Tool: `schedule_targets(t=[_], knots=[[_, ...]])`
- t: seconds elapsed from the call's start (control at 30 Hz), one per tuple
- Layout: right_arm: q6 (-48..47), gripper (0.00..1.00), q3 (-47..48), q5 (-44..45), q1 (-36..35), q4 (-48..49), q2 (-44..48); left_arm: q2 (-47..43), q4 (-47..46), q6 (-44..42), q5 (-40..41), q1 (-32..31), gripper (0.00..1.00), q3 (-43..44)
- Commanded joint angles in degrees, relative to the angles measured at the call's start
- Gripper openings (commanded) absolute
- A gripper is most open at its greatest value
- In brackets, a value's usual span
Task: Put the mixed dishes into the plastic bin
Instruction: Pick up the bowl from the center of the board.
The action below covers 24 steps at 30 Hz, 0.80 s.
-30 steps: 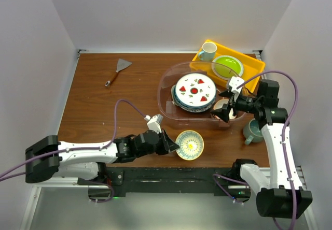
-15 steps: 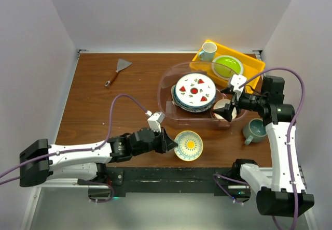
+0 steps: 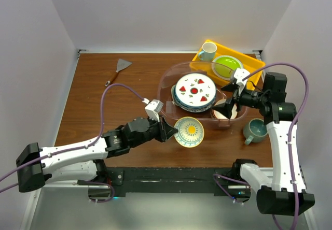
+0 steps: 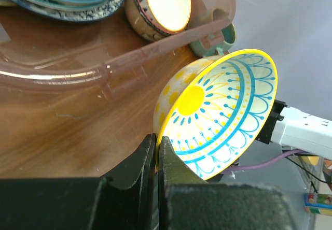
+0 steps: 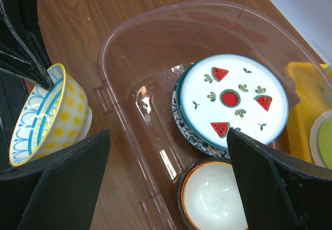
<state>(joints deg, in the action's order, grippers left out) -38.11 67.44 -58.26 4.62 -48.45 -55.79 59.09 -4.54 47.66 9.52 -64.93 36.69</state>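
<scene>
My left gripper (image 3: 174, 132) (image 4: 156, 139) is shut on the rim of a bowl (image 3: 189, 131) (image 4: 218, 116) (image 5: 44, 116) with yellow dots outside and a blue-and-yellow pattern inside. It holds the bowl tilted just in front of the near wall of the clear plastic bin (image 3: 162, 98) (image 5: 155, 17). In the bin lie stacked plates (image 3: 194, 91) (image 5: 233, 98), the white watermelon one on top, and a tan bowl (image 5: 215, 201) (image 4: 161, 4). My right gripper (image 3: 230, 103) (image 5: 167, 137) hangs open and empty above the tan bowl. A grey-teal mug (image 3: 254, 130) stands on the table to the right of the bin.
A yellow tray (image 3: 249, 64) behind the bin holds a lime-green plate (image 3: 226, 67) and a white mug (image 3: 208, 50). A spatula (image 3: 118, 70) lies at the far left of the wooden table. Walls close in on three sides.
My left arm has carried the patterned bowl up and toward the bin's near wall. My right gripper has drawn back a little from the tan bowl and opened slightly wider.
</scene>
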Motion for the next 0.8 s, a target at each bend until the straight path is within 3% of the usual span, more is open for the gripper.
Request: schedule_targets(t=[0.0,0.6,0.77], knots=[[6.6,0.98,0.0,-2.6,0.3,4.9,-0.8,-2.6,-3.4,-4.1,2.3,1.1,0.00,4.0],[11.6,0.98,0.2,-7.5,0.2,5.1,-6.1,-1.1,-5.0,-8.4,10.9,5.5,0.00,7.1],[10.6,0.98,3.0,-7.7,-0.4,1.1,-8.9,0.3,-5.2,-9.3,13.8,5.9,0.00,8.0]])
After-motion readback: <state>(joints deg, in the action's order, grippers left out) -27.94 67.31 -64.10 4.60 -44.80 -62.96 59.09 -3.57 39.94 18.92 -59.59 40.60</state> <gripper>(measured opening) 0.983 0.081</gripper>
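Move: The left gripper already holds the patterned bowl by its rim. From that hand the bin's middle lies about 20 cm ahead, 12 cm to the right and 14 cm below; the plate stack inside it is some 20 cm ahead, 9 cm right and 12 cm lower. From the open right gripper the held bowl is roughly 9 cm back, 13 cm left and 11 cm below; the nested bowls sit about 4 cm ahead, 1 cm right and 22 cm down. Bring the left gripper forward about 6 cm with the bowl still pinched by its rim, easing some 3 cm left and rising nearly as much early on, towards the bin's near left part; swing its fingers about 15 degrees counter-clockwise to point more forward. Keep the right gripper wide open, creeping forward and left a centimetre or two as it rolls slightly. ##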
